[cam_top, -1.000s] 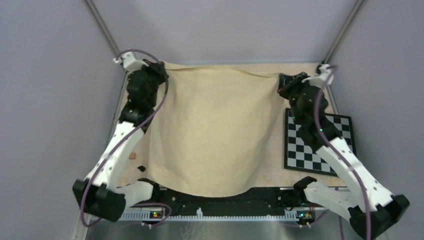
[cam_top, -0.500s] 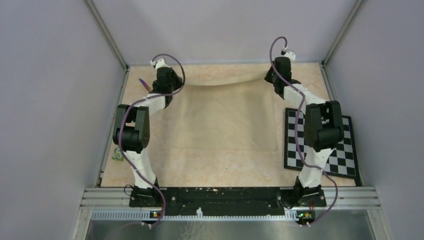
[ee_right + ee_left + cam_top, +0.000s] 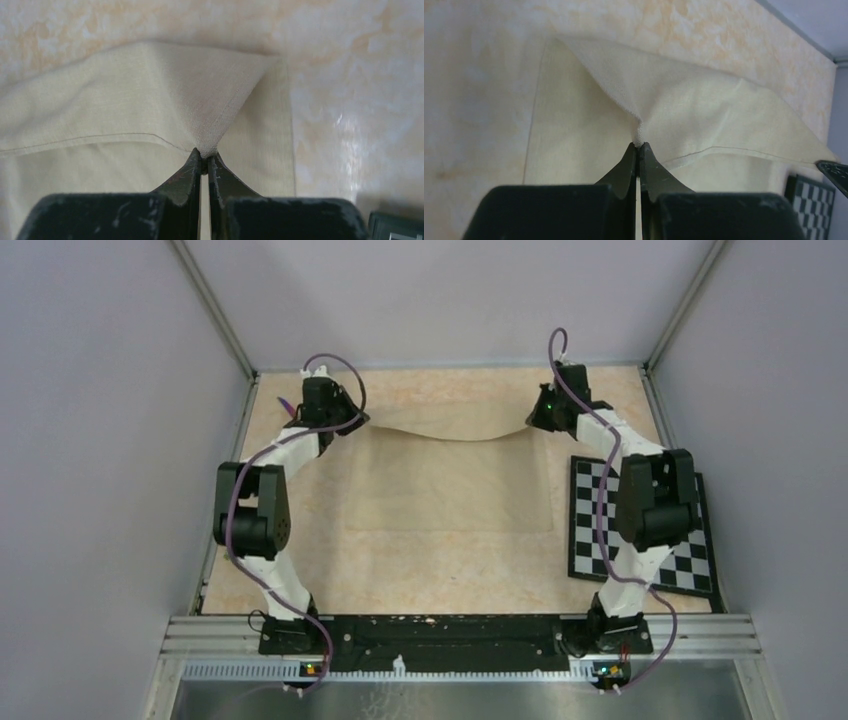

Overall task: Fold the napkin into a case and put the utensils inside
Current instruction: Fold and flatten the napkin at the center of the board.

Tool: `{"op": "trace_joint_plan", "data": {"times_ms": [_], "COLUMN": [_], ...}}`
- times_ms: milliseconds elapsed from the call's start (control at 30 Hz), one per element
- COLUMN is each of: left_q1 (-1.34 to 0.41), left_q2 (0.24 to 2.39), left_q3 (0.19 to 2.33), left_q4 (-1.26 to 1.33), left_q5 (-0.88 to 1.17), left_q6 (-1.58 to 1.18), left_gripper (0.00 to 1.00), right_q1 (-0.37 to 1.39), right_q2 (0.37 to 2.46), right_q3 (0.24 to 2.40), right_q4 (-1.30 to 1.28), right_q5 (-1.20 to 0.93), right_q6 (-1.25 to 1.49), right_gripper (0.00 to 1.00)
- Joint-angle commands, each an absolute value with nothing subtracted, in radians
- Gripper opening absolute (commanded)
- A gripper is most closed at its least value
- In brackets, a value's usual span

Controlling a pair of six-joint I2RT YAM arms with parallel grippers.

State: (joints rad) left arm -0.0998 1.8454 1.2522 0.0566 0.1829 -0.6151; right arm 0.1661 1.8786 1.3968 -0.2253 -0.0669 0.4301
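Observation:
The beige-tan napkin (image 3: 450, 485) lies on the mottled tabletop as a doubled oblong, its upper layer still raised at the far edge. My left gripper (image 3: 349, 424) is shut on the far left corner of the napkin (image 3: 684, 100), the cloth rising in a tent to the fingertips (image 3: 639, 146). At the far right corner my right gripper (image 3: 534, 423) is shut on the napkin (image 3: 150, 95) in the same way, its tips (image 3: 204, 157) pinching the hemmed point. Between the two grippers the held edge sags. A purple utensil is partly in view behind the left gripper.
A black-and-white checkerboard (image 3: 690, 530) lies at the right, partly under the right arm, and its corner (image 3: 815, 204) shows in the left wrist view. Grey walls close in the table at the back and sides. The arms' rail (image 3: 450, 635) runs along the near edge.
Both arms have stretched out to the far side and come down. The napkin, held up high and wide a second ago, now lies low on the table, folded over itself.

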Motion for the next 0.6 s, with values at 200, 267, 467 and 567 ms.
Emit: {"op": "trace_joint_plan", "data": {"times_ms": [200, 267, 467, 567], "left_q1": [-0.096, -0.096, -0.097, -0.096], "left_q2": [1.485, 1.447, 1.392, 1.387], "left_q3": [0.916, 0.831, 0.678, 0.659], "left_q4": [-0.240, -0.232, -0.199, -0.207], "left_q5": [0.299, 0.329, 0.327, 0.313], "left_q6": [-0.628, -0.626, -0.623, -0.613], "left_gripper": [0.00, 0.00, 0.00, 0.00], "right_q1": [0.166, 0.166, 0.166, 0.166], "right_q2": [1.459, 1.397, 1.284, 1.266], "right_q3": [1.003, 0.902, 0.725, 0.711], "right_q4": [-0.368, -0.356, -0.316, -0.334], "right_q5": [-0.160, -0.191, -0.214, -0.206], "right_q6": [0.464, 0.475, 0.495, 0.482], "right_gripper": [0.00, 0.00, 0.00, 0.00]}}
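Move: The two hands hold the napkin's upper edge by its corners, some 34 cm apart. The middle of the lower layer's near edge lies about 25 cm back, 17 cm right and 12 cm below the left hand; from the right hand about 24 cm back, 17 cm left and 11 cm down. The chessboard's middle is roughly 22 cm back and 27 cm right of the right hand. The knife lies some 17 cm left of the left hand, about level with it. Back towards the base, side by side, both hands sweep a little over 20 cm with closed fingers, drawing the held edge over the lower layer towards its near edge. They travel nearly level at first, then sink, the left about 9 cm and the right 5, while their fingers tip further down, some 25 and 15 degrees. ##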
